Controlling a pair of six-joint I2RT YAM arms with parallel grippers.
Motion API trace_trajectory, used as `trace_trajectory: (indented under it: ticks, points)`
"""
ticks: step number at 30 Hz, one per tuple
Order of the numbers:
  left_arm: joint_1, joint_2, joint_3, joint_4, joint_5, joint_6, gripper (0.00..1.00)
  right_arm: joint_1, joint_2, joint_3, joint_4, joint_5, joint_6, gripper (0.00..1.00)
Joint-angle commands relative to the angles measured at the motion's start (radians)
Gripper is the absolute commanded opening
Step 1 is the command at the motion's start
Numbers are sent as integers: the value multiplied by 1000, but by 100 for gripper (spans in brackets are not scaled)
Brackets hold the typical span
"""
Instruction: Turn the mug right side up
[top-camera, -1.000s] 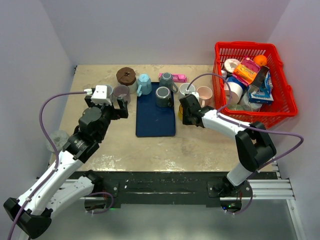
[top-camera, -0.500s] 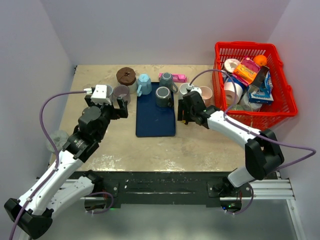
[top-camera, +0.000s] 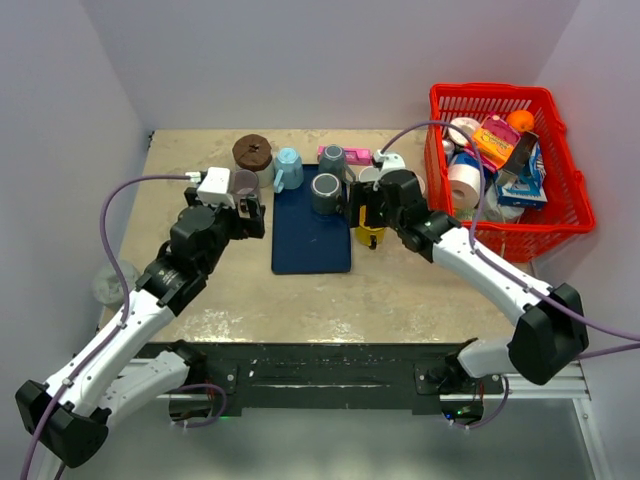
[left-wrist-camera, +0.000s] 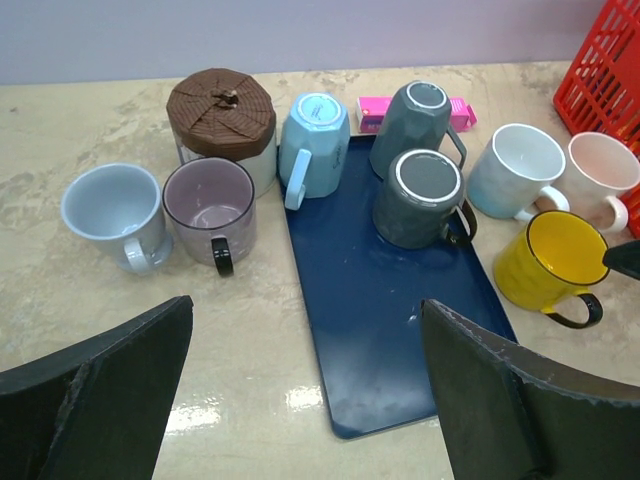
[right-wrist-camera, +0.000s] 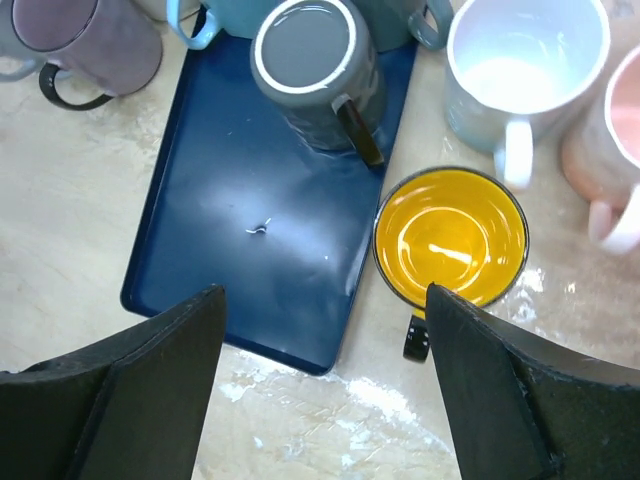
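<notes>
A yellow mug (top-camera: 368, 233) stands upright, mouth up, on the table just off the right edge of the dark blue tray (top-camera: 312, 245). It also shows in the right wrist view (right-wrist-camera: 450, 235) and the left wrist view (left-wrist-camera: 555, 258). A grey mug (top-camera: 325, 193) stands upside down on the tray, with a second grey mug (top-camera: 333, 160) and a light blue mug (top-camera: 288, 168) bottom-up behind it. My right gripper (top-camera: 365, 213) is open and empty above the yellow mug and the tray's edge (right-wrist-camera: 325, 295). My left gripper (top-camera: 245, 210) is open and empty left of the tray (left-wrist-camera: 308, 305).
A red basket (top-camera: 500, 160) full of items stands at the right. A brown-lidded container (top-camera: 252, 152), a purple mug (top-camera: 243, 183) and a pale blue mug (left-wrist-camera: 110, 205) stand left of the tray. A white mug (right-wrist-camera: 525, 60), a pink mug (right-wrist-camera: 615, 150) and a pink object (top-camera: 345, 153) are at the back.
My right gripper has risen and drawn back from the yellow mug, which now stands uncovered and upright. My left gripper has shifted slightly right towards the tray.
</notes>
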Motion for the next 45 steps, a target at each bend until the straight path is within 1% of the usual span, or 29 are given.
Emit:
trace_trajectory:
  ticks: [1, 5, 6, 9, 10, 11, 12, 14, 15, 16, 19, 25, 29, 34, 38, 42, 45]
  points:
    - [5, 21, 50, 4, 41, -11, 99, 1, 55, 76, 84, -59, -101, 84]
    - [6, 21, 50, 3, 44, -13, 99, 2, 156, 153, 92, -50, -144, 84]
    - [6, 21, 47, 4, 44, -13, 99, 1, 211, 189, 89, -50, -162, 84]
    - [8, 20, 47, 1, 44, -11, 99, 1, 297, 266, 78, -42, -186, 83]
    - [6, 20, 47, 1, 42, -8, 99, -1, 355, 288, 64, -41, -190, 81]
    - [6, 20, 47, 1, 42, -8, 99, 1, 380, 306, 61, -41, -196, 77]
    - [6, 20, 48, 0, 42, -7, 99, 1, 403, 333, 58, -36, -200, 71]
    - [6, 20, 47, 1, 44, -5, 99, -1, 467, 363, 40, -15, -200, 66]
    - [8, 23, 47, 1, 48, -4, 99, -2, 493, 404, 8, 1, -206, 64]
    - [6, 24, 47, -2, 50, -2, 99, -1, 526, 419, 0, 7, -206, 58]
    - [6, 32, 50, -6, 60, -2, 99, 1, 576, 450, -6, 19, -220, 54]
    - [6, 33, 50, -6, 65, -1, 99, -1, 636, 490, -23, 79, -249, 54]
    - [6, 37, 50, -8, 71, 1, 99, -1, 632, 469, 18, 85, -280, 60]
    - [6, 40, 51, -8, 74, 2, 99, -2, 672, 487, 47, 45, -331, 64]
    - [6, 43, 50, -8, 68, 4, 99, -2, 713, 512, 37, 9, -361, 59]
    - [6, 46, 51, -10, 68, 4, 99, -2, 716, 498, 56, -62, -364, 55]
    - [6, 49, 54, -10, 68, 4, 99, -4, 724, 498, 60, -59, -391, 48]
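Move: The upside-down grey mug on the tray lies about 15 cm ahead of my right hand, 9 cm to its left and 14 cm below. The yellow mug stands some 4 cm ahead and 4 cm to the right of that hand, the white mug about 17 cm ahead and 6 cm right. A second upturned mug is 9 cm beyond the grey one and 2 cm to its right. From my left hand the grey mug is roughly 22 cm ahead, 20 cm right and 22 cm below. With my right hand I leave the air over the yellow mug, swing forward about 12 cm and some 6 cm left, then sink about 13 cm to the grey mug's handle. On the way I roll the wrist some 20 degrees, left side down, turn it slightly counter-clockwise and draw the fingers in to roughly half open, so they stand either side of the handle without gripping. My left hand sinks about 2 cm. ##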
